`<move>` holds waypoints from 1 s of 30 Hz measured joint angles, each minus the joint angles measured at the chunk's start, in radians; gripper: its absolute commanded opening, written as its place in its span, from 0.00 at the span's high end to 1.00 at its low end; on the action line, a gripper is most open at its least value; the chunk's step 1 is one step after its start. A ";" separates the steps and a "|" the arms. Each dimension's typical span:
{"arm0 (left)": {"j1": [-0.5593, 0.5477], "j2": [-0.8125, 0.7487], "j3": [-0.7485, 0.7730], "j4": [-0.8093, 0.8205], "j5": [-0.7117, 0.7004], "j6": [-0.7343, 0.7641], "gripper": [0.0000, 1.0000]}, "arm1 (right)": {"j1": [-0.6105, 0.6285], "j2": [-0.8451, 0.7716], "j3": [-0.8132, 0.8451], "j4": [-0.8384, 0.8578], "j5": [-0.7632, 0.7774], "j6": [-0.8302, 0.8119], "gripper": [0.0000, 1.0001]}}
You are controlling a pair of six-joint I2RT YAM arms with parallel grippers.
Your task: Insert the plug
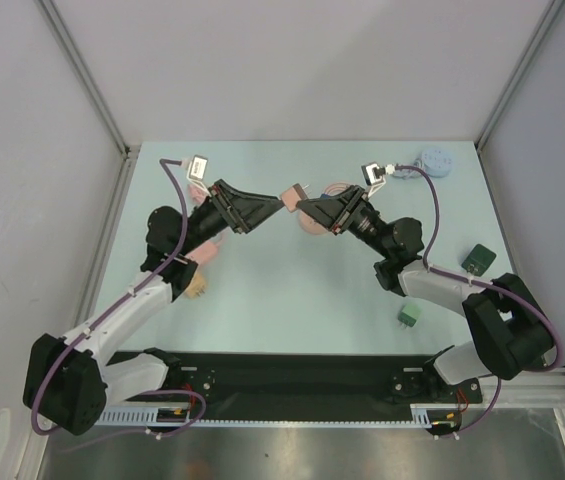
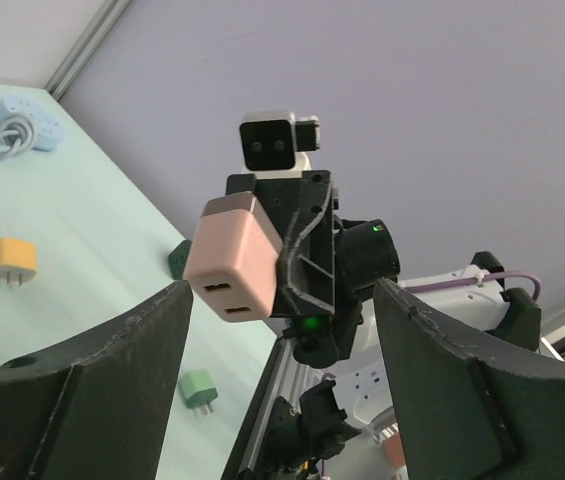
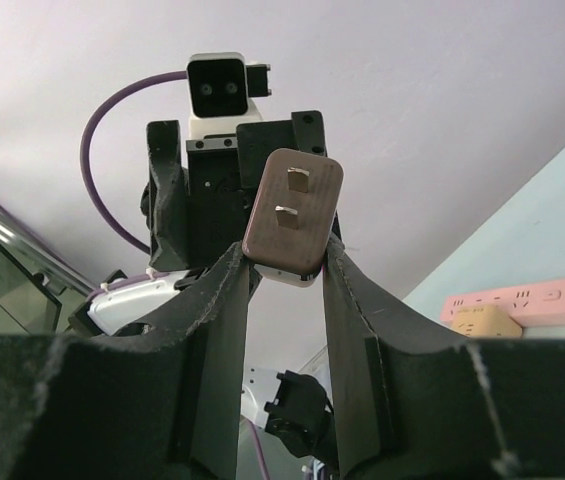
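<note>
The plug (image 1: 292, 192), a pink cube, hangs in mid-air between the two arms. My right gripper (image 1: 303, 206) is shut on it. In the right wrist view its face with two metal prongs (image 3: 294, 215) sticks out past my right gripper (image 3: 287, 262), pinched between both fingers. In the left wrist view the plug (image 2: 234, 268) shows two slots. My left gripper (image 2: 282, 320) stands open just in front of it, with a gap on each side. From above, the left gripper (image 1: 276, 203) faces the right one tip to tip.
A pink power strip (image 3: 522, 300) lies on the table under the left arm (image 1: 206, 250), with a yellow plug (image 1: 195, 288) beside it. A blue strip (image 1: 435, 162) sits at the back right. A dark green plug (image 1: 479, 259) and a light green plug (image 1: 409, 315) lie at the right.
</note>
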 measured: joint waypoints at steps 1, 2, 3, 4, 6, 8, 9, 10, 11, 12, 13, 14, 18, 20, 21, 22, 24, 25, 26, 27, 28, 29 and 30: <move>-0.001 0.000 -0.001 -0.007 -0.005 0.001 0.24 | 0.002 0.000 0.000 0.000 0.000 -0.002 1.00; -0.002 0.002 -0.005 -0.007 -0.006 0.001 0.26 | 0.003 0.000 0.000 0.000 0.000 -0.003 1.00; -0.003 0.006 -0.008 -0.007 -0.009 0.000 0.28 | 0.005 0.000 0.000 0.000 0.000 -0.004 1.00; -0.006 0.011 -0.010 -0.005 -0.011 -0.002 0.31 | 0.009 0.000 0.000 0.000 0.000 -0.004 1.00; -0.011 0.031 -0.011 0.003 -0.013 -0.010 0.34 | 0.019 0.000 0.003 0.000 0.000 -0.005 1.00; -0.015 0.051 -0.012 0.020 -0.013 -0.021 0.38 | 0.029 0.000 0.006 0.000 -0.001 -0.005 1.00; -0.016 0.062 -0.015 0.035 -0.014 -0.032 0.41 | 0.033 0.000 0.009 0.000 -0.002 -0.004 1.00; -0.017 0.072 -0.020 0.055 -0.013 -0.046 0.49 | 0.037 0.000 0.010 0.001 -0.002 -0.004 1.00; -0.018 0.082 -0.026 0.079 -0.013 -0.061 0.53 | 0.040 0.000 0.011 0.002 -0.002 -0.004 1.00; -0.019 0.090 -0.030 0.106 -0.012 -0.077 0.58 | 0.043 0.000 0.011 0.000 0.000 -0.005 1.00; -0.019 0.094 -0.032 0.125 -0.013 -0.088 0.67 | 0.042 0.003 0.011 -0.001 0.002 -0.005 1.00; -0.020 0.096 -0.036 0.142 -0.014 -0.100 0.71 | 0.043 0.004 0.011 0.001 0.003 -0.005 1.00; -0.021 0.096 -0.054 0.195 -0.025 -0.140 1.00 | 0.047 0.004 0.011 0.014 0.003 -0.008 1.00; -0.021 0.096 -0.058 0.203 -0.030 -0.146 1.00 | 0.050 0.006 0.011 0.018 0.006 -0.008 0.84; -0.021 0.096 -0.058 0.203 -0.031 -0.148 1.00 | 0.050 0.010 0.011 0.023 0.007 -0.008 0.77; -0.020 0.096 -0.058 0.200 -0.032 -0.148 1.00 | 0.050 0.014 0.011 0.029 0.007 -0.007 0.70; -0.020 0.093 -0.054 0.175 -0.035 -0.137 1.00 | 0.050 0.021 0.008 0.033 0.011 -0.003 0.48; -0.020 0.089 -0.042 0.131 -0.036 -0.117 1.00 | 0.049 0.021 0.002 0.032 0.010 0.000 0.39; -0.020 0.086 -0.024 0.078 -0.036 -0.088 1.00 | 0.048 0.021 -0.006 0.032 0.009 0.004 0.26; -0.020 0.085 0.011 -0.005 -0.039 -0.047 1.00 | 0.041 0.021 -0.019 0.034 0.005 0.010 0.21; -0.020 0.086 0.058 -0.106 -0.045 0.000 1.00 | 0.035 0.020 -0.038 0.037 0.002 0.012 0.17; -0.020 0.089 0.116 -0.216 -0.059 0.062 1.00 | 0.023 0.018 -0.061 0.037 -0.001 0.014 0.11; -0.021 0.102 0.184 -0.320 -0.073 0.123 1.00 | 0.006 0.014 -0.087 0.034 -0.003 0.019 0.10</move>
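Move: The pink plug, gripped at the right fingertips about 2 cm left, 1 cm ahead and 1 cm above the right hand point, lies some 3 cm ahead, 4 cm right and 2 cm below the open left hand. From the left hand, the round power strip lies roughly 22 cm ahead, 8 cm right and 31 cm down; the blue plug about 25 cm ahead, 12 cm right and 29 cm down. Left fingers pinch the pink plug; the right opens and sinks some 4 cm while the left carries it 3 cm forward. ##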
